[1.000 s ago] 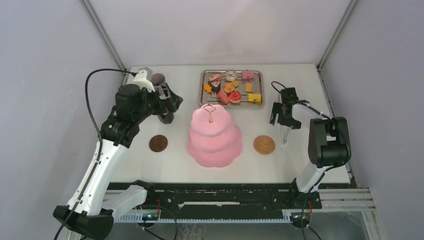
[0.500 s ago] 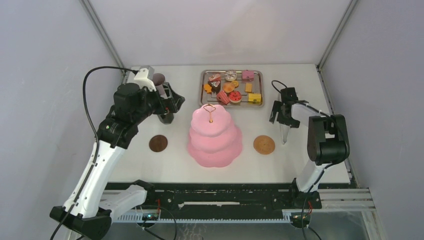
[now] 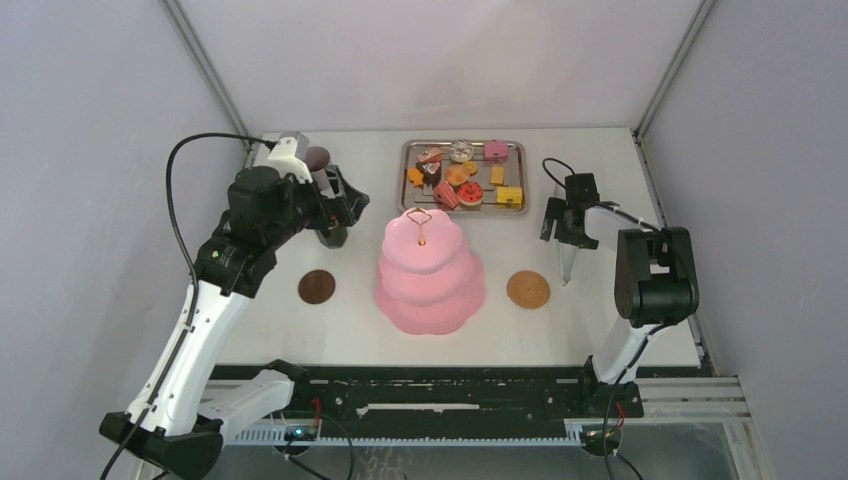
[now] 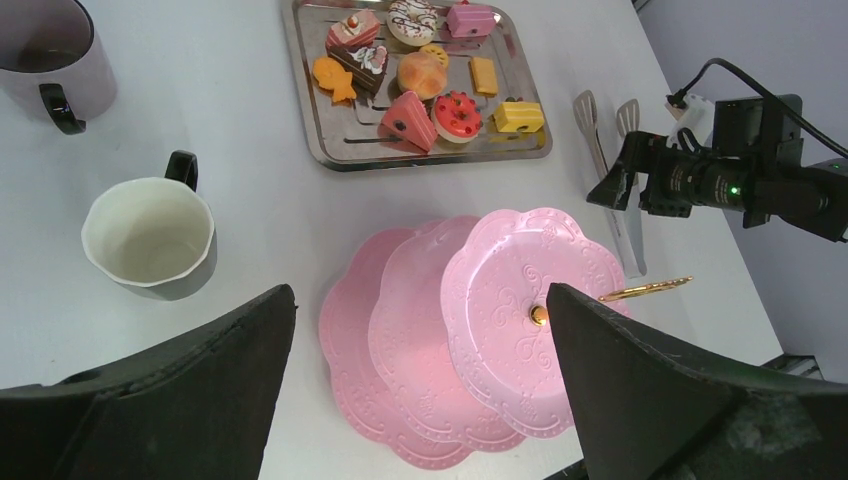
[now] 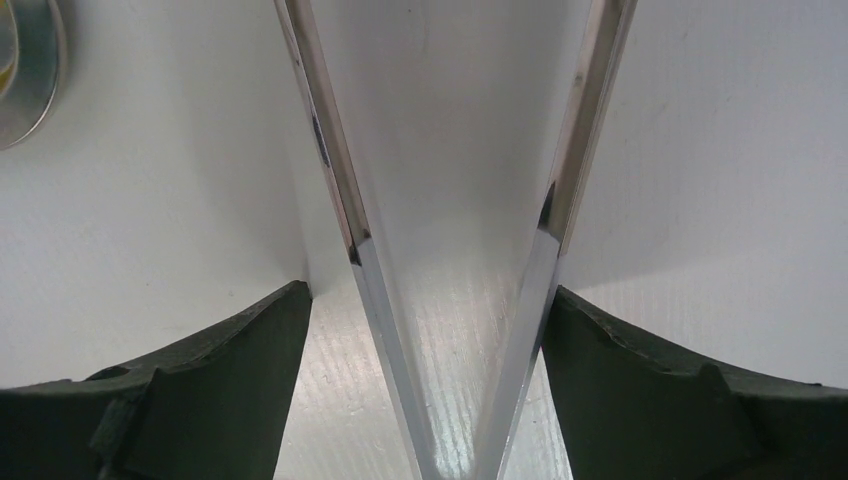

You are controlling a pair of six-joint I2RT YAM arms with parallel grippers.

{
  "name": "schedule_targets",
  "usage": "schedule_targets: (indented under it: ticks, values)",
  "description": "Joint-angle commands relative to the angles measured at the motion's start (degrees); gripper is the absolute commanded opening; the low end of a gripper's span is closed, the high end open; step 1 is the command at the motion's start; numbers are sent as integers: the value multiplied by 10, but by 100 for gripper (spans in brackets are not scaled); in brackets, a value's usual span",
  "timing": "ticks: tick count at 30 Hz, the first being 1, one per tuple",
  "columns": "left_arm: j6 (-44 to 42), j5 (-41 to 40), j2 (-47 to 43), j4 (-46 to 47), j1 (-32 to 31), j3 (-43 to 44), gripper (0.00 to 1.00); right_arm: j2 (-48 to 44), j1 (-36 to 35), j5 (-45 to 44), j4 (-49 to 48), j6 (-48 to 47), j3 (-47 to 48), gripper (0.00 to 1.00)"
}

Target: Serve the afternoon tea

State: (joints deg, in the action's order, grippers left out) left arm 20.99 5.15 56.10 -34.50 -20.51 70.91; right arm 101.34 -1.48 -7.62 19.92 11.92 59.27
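Observation:
The pink three-tier stand (image 3: pixel 430 272) with its gold handle (image 3: pixel 420 222) is at the table's centre, also the stand (image 4: pixel 470 340) below my left gripper (image 4: pixel 420 290). Toy cakes (image 3: pixel 462 175) lie on the steel tray (image 3: pixel 409 150). My left gripper (image 3: pixel 340 205) hangs open and empty above the black mug (image 3: pixel 333 238), white inside (image 4: pixel 150 235). The mauve mug (image 3: pixel 318 158) stands behind it. My right gripper (image 3: pixel 562 235) is low over steel tongs (image 3: pixel 567 265); its open jaws (image 5: pixel 428 292) straddle both tong arms (image 5: pixel 345 200), the right finger (image 5: pixel 640 380) against one arm.
One round brown coaster (image 3: pixel 317 287) lies left of the stand and another coaster (image 3: pixel 528 290) lies to its right. In the left wrist view the tray (image 4: pixel 305 95) sits behind the stand and the tongs (image 4: pixel 600 150) lie to its right. Grey walls close in three sides.
My right gripper has sunk a little farther back over the tongs and its jaws have narrowed slightly around them. The left arm shifted slightly, then held still.

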Motion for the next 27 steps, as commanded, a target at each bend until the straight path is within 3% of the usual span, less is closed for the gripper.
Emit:
schedule_targets:
  ticks: [1,5,8,10,12,14,18,22,27]
  values:
    - [2,5,-9,6,-4,9,100,10,0,-8,-31,-36,-7,90]
    - [2,-17,-8,0,-8,11,100,12,-4,-3,-40,-47,-7,88]
    - [-3,-36,-2,-18,-14,21,100,25,-3,3,-38,-40,-6,80]
    - [-4,-34,-4,-18,-15,20,100,29,-4,1,-41,-37,-7,68]
    - [-4,-32,-7,-17,-15,20,100,26,-3,-2,-35,-34,-4,44]
    - [-3,-32,-9,-17,-15,18,100,12,-1,-3,-23,-29,1,29]
    - [-18,-59,1,-33,-19,31,100,-40,0,27,48,-3,39,15]
    - [-53,-133,35,-96,-34,89,100,-95,-20,72,162,-3,122,8]
    - [-60,-162,15,-84,-34,79,100,-53,-49,128,316,-44,254,9]
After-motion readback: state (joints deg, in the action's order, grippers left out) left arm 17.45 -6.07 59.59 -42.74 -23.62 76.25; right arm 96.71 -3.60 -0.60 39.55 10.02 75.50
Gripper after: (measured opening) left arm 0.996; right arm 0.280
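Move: The right hand is down at table height with its open fingers either side of the splayed tongs, whose middle lies some 2 cm ahead and about 1 cm below. The tray's middle is roughly 14 cm ahead and 22 cm left. The light brown disc lies about 12 cm back and 8 cm left, the pink stand about 12 cm back and 30 cm left. From the raised left hand the tongs are about 11 cm ahead, 48 cm right and 32 cm below. The right fingers shut on the two arms of the tongs and pinch them together, settling about a quarter open, while the hand creeps a centimetre or two forward along the table. Then, keeping that grip, it goes up about 9 cm, quickening, and some 3 cm to the left, turning slightly counter-clockwise. The left hand, empty and wide open, shifts about 2 cm left and rolls some 10 degrees. ##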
